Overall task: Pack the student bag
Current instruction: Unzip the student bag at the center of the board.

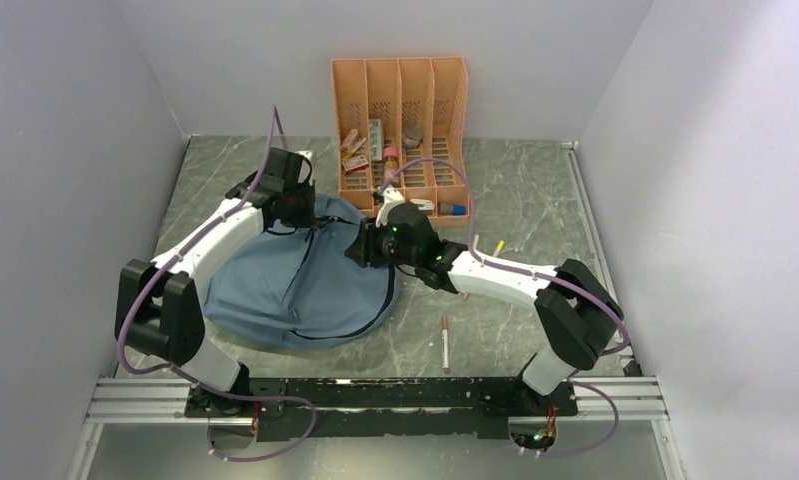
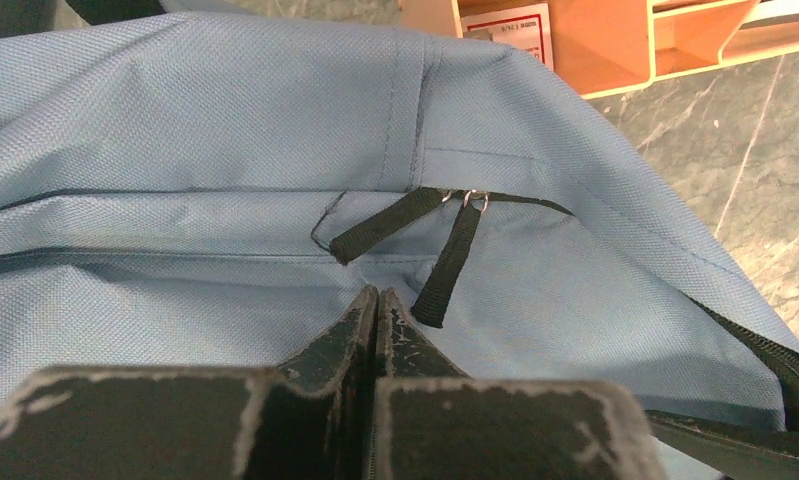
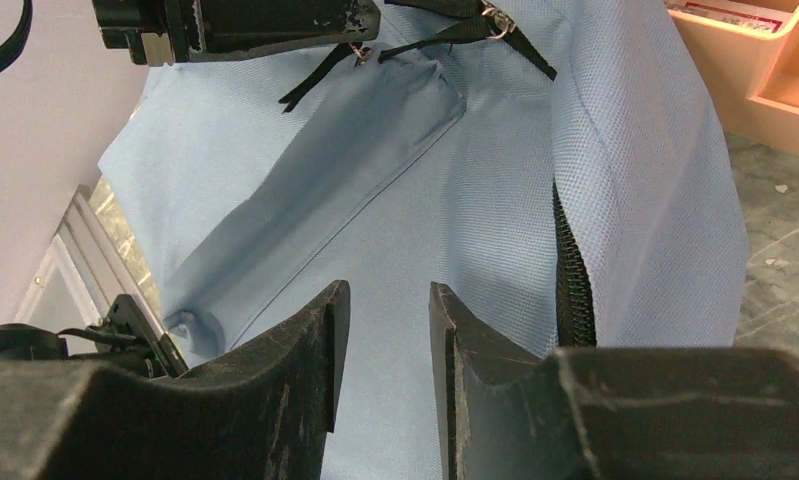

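The student bag [image 1: 275, 290] lies flat on the table, a dusty-blue backpack with black zip trim. My left gripper [image 1: 297, 205] is over its far end. In the left wrist view it [image 2: 377, 295] is shut, its tips against the blue fabric [image 2: 225, 120] just short of two black zip pulls [image 2: 450, 265]; no pull is between the fingers. My right gripper [image 1: 367, 245] is at the bag's right edge. It [image 3: 387, 300] is open with only fabric [image 3: 475, 200] behind the gap, and the black zip [image 3: 572, 290] runs just to its right. The left gripper [image 3: 360, 25] shows at the top of the right wrist view.
An orange slotted file organizer [image 1: 400, 120] holding several small items stands at the back, close behind both grippers [image 2: 595, 40]. A pen [image 1: 445, 343] lies on the marble table near the front, and a yellow item [image 1: 497, 246] by the right arm. Grey walls close in both sides.
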You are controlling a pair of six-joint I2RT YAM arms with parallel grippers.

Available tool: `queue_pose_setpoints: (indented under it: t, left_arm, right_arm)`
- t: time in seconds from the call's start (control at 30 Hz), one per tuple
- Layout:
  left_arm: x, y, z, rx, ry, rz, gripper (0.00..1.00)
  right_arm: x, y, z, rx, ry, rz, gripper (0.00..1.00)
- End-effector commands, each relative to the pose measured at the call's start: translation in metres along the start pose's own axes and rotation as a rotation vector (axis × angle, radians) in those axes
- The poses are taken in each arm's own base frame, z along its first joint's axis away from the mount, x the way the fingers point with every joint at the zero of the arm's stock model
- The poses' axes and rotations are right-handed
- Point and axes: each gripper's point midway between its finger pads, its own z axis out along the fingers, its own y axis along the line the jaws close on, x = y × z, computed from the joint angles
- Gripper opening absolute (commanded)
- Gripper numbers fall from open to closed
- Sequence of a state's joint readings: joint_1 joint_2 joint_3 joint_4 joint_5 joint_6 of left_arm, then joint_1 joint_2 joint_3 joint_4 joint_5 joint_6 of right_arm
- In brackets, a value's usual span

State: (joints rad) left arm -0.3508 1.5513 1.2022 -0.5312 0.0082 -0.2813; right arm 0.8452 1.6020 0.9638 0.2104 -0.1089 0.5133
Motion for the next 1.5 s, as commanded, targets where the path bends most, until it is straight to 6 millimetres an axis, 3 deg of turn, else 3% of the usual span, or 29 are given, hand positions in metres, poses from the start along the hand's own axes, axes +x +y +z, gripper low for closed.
queue_pose_setpoints:
  t: [0.0,0.17,0.37,0.47,0.57,0.73,1.03,1.47]
  left_arm:
    - [-0.005,-0.003,-0.009,0.002,-0.019,0.002,0.05]
    - [-0.008,0.006,-0.022,-0.046,-0.033,0.015,0.05]
    - [0.006,0.013,-0.026,-0.064,-0.001,0.030,0.06]
    - [0.013,0.013,-0.025,-0.059,0.017,0.024,0.27]
    - [0.017,0.009,-0.024,-0.032,0.019,0.012,0.34]
    - [0.024,0.009,-0.022,-0.028,0.038,0.005,0.32]
    - [0.038,-0.010,-0.015,0.092,0.071,-0.008,0.29]
    - [0.036,-0.017,-0.025,0.136,0.067,0.006,0.40]
  right_arm:
    - [0.006,-0.008,0.002,0.025,0.013,0.007,0.38]
    - [0.008,-0.013,0.004,0.050,0.019,0.011,0.38]
    - [0.010,-0.017,0.005,0.073,0.021,0.023,0.38]
    - [0.012,-0.015,0.006,0.061,0.031,0.029,0.38]
    - [0.014,-0.014,0.007,0.055,0.040,0.032,0.37]
    - [0.014,-0.015,0.007,0.058,0.043,0.031,0.37]
    - [0.018,-0.015,0.008,0.056,0.056,0.037,0.38]
    - [0.025,-0.016,0.013,0.054,0.087,0.046,0.38]
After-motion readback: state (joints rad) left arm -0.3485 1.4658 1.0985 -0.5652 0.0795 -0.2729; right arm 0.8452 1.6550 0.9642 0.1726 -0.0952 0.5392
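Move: The centre zipper's pull lies right at the left gripper's shut tips, hidden under them, level with them and about 1 cm below. The two strap pulls lie roughly 2 cm ahead of the left gripper and 3 cm to its right; the orange organizer stands about 17 cm ahead and 19 cm right. From the right gripper, the centre zipper's pull is some 5 cm ahead, 9 cm left and 3 cm lower. Draw the left gripper back, left and up by about a centimetre with its fingers still shut, then open them over a third of the way while bringing the hand back and down along the centre zipper, about 4 cm back in all, swinging right again to end behind the pull. Meanwhile lower the half-open right gripper about 3 cm towards the front panel. ##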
